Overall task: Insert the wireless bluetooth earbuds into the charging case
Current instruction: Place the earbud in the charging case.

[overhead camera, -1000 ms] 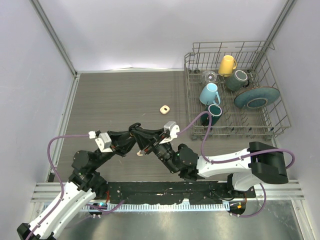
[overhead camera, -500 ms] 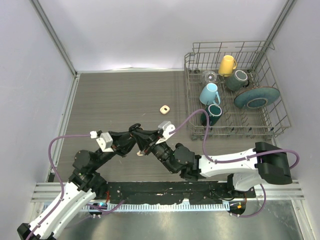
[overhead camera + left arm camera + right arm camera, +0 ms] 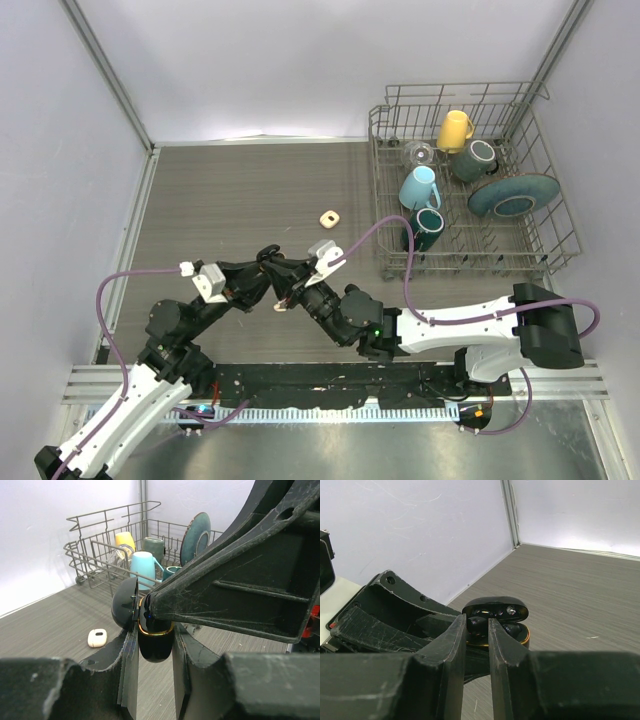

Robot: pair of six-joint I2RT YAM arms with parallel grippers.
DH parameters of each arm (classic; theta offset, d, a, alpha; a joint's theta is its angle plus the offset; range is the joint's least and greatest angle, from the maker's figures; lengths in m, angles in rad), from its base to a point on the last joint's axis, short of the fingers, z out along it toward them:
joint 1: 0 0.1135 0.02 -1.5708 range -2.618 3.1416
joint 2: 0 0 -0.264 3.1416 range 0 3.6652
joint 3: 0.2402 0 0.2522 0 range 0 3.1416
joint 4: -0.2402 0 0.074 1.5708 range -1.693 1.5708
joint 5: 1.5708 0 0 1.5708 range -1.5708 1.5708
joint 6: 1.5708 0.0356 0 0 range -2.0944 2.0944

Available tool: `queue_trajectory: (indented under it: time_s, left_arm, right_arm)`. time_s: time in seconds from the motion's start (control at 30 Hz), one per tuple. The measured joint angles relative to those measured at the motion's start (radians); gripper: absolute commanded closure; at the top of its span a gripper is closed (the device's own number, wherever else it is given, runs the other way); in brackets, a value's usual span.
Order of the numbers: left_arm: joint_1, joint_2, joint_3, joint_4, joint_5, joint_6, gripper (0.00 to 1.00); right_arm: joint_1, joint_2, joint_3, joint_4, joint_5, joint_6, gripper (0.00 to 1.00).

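My left gripper (image 3: pixel 155 652) is shut on a glossy black charging case (image 3: pixel 156 645) with a gold rim, held above the table with its lid (image 3: pixel 125 602) swung open. In the right wrist view the open case (image 3: pixel 520 635) shows its lid (image 3: pixel 495 608) raised. My right gripper (image 3: pixel 476 630) is shut on a small black earbud (image 3: pixel 477 624) right at the case's mouth. Another dark earbud (image 3: pixel 511 629) lies inside the case. From above, the two grippers (image 3: pixel 272 288) (image 3: pixel 292 296) meet tip to tip and hide the case but for its open lid.
A small cream-white rounded object (image 3: pixel 329 217) (image 3: pixel 97 638) lies on the wood-grain table beyond the grippers. A wire dish rack (image 3: pixel 545 225) at the right holds mugs and a teal plate (image 3: pixel 512 195). Walls close in the left and back.
The right arm has turned its gripper a little in place. The left arm and the case have held still.
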Motion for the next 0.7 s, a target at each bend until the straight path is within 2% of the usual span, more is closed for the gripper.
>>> queue_trajectory:
  time_s: [0.17, 0.3, 0.7]
  left_arm:
    - [0.0, 0.0, 0.0, 0.006, -0.005, 0.001, 1.0]
    - [0.006, 0.001, 0.0, 0.006, -0.032, 0.003, 1.0]
    - [0.005, -0.002, 0.0, 0.046, -0.022, 0.002, 1.0]
  right_arm:
    - [0.002, 0.0, 0.007, -0.004, 0.008, 0.0, 0.57]
    - [0.003, 0.0, 0.007, 0.0, 0.021, -0.005, 0.47]
    - [-0.012, 0.0, 0.007, 0.087, 0.042, -0.042, 0.4]
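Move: My right fingers still pinch a black earbud at the open charging case, whose middle lies only about 1 cm ahead, 1 cm left and 1 cm below them. My left hand keeps hold of the case at its fingertips, its middle about 1 cm ahead, 1 cm right and 1 cm up. From the right hand, the white earbuds lie about 4 cm ahead and 1 cm right, and the white case some 23 cm ahead and 13 cm right, both around 20 cm down on the table. I open my right fingers to roughly twice their gap, letting go of the black earbud in its slot. As they spread, my right hand eases forward and right about 1 cm each, then lifts about 2 cm, up away from the case. My left hand keeps its grip on the case and drifts up about 1 cm. ##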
